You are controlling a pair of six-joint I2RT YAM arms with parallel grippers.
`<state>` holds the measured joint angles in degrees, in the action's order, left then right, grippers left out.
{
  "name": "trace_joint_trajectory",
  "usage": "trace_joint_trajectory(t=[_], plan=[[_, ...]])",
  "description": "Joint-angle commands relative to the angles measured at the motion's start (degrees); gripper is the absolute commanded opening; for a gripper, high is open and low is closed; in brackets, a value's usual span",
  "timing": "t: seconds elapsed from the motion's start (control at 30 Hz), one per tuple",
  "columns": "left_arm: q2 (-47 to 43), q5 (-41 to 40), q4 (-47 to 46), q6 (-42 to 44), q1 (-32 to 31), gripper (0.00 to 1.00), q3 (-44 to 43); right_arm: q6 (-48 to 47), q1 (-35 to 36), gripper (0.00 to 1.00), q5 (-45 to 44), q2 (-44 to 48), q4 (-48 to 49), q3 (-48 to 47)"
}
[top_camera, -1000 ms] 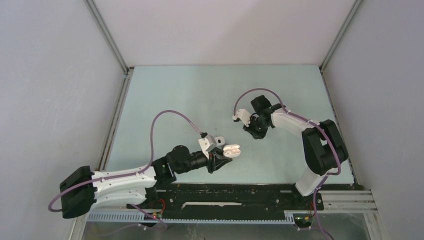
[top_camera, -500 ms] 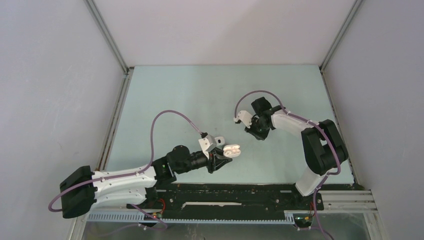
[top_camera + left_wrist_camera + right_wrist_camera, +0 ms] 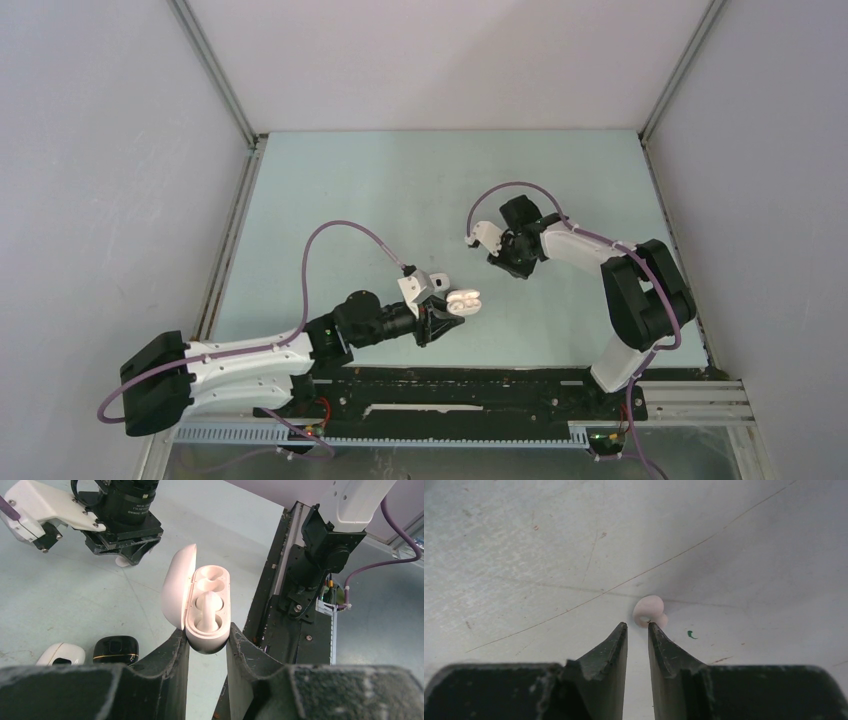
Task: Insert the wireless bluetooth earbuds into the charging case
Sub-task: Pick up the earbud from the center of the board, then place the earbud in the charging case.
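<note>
The white charging case (image 3: 205,605) stands with its lid open, and my left gripper (image 3: 207,632) is shut on its lower end. One white earbud (image 3: 206,611) sits in the near socket and the far socket is empty. From above, the case (image 3: 463,302) is near the table's front middle, at the left gripper (image 3: 445,312). My right gripper (image 3: 638,625) hangs low over the table with its jaws a little apart and nothing between them. A second white earbud (image 3: 649,611) lies on the table just past the fingertips, touching the right one. The right gripper (image 3: 503,262) is behind and to the right of the case.
A black case (image 3: 116,650) and a white case (image 3: 61,654) lie shut on the table to the left of my left fingers. The black base rail (image 3: 480,385) runs along the near table edge. Grey walls enclose the table on three sides.
The right gripper shifted slightly over the table, first to the right, then back left. The left arm and the case stayed still.
</note>
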<state>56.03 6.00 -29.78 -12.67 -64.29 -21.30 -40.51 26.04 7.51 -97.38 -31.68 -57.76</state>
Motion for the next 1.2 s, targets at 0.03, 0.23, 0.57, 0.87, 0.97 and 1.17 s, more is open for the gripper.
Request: trace_joint_trajectory(t=[0.03,0.23,0.57,0.87,0.97,1.17], plan=[[0.18,0.06,-1.82,-0.52,0.31,0.01,-1.55,-0.62,0.14,0.24,-3.54,1.31,6.56,0.20],[0.40,0.09,-1.72,-0.43,0.31,0.01,-1.81,-0.45,-0.02,0.17,-3.82,1.56,7.35,0.21],[0.61,0.15,-2.04,-0.43,0.31,0.01,-1.64,-0.96,-0.58,0.00,-1.97,4.52,5.17,0.19],[1.87,-0.06,-3.45,0.40,0.30,0.01,-0.87,-4.97,-7.60,0.00,7.66,25.39,-10.80,0.20],[2.90,-0.23,-4.32,1.64,0.31,0.01,-0.66,-6.09,-7.60,0.00,10.64,34.33,-16.16,-0.39],[5.68,2.72,-8.01,5.63,0.39,0.00,-0.39,-6.57,-2.68,0.00,24.02,44.18,-28.48,-3.86]])
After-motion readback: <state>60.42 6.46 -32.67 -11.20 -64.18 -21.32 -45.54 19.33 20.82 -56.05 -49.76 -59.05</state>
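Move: About 2 cm straight ahead of the right hand's narrowly parted fingertips, nearly at their height, lies the white earbud. On the table to its left are the black case, some 15 cm left and 5 cm back from the hand, and the closed white case, about 18 cm left and level with the hand. The open charging case, held by the left hand, is roughly 14 cm back, 14 cm left and 16 cm up. From the left hand the earbud lies about 14 cm ahead, 15 cm right and 16 cm below. Sliding about 2.5 cm forward along the table, the right hand brings its fingertips around the white earbud and closes them on it. It then lifts fast, some 18 cm, carrying the pinched earbud back by nearly 9 cm as well, while the fingers tilt about 25 degrees to point more forward and left. The left hand keeps its hold on the open case, sinking a little. ##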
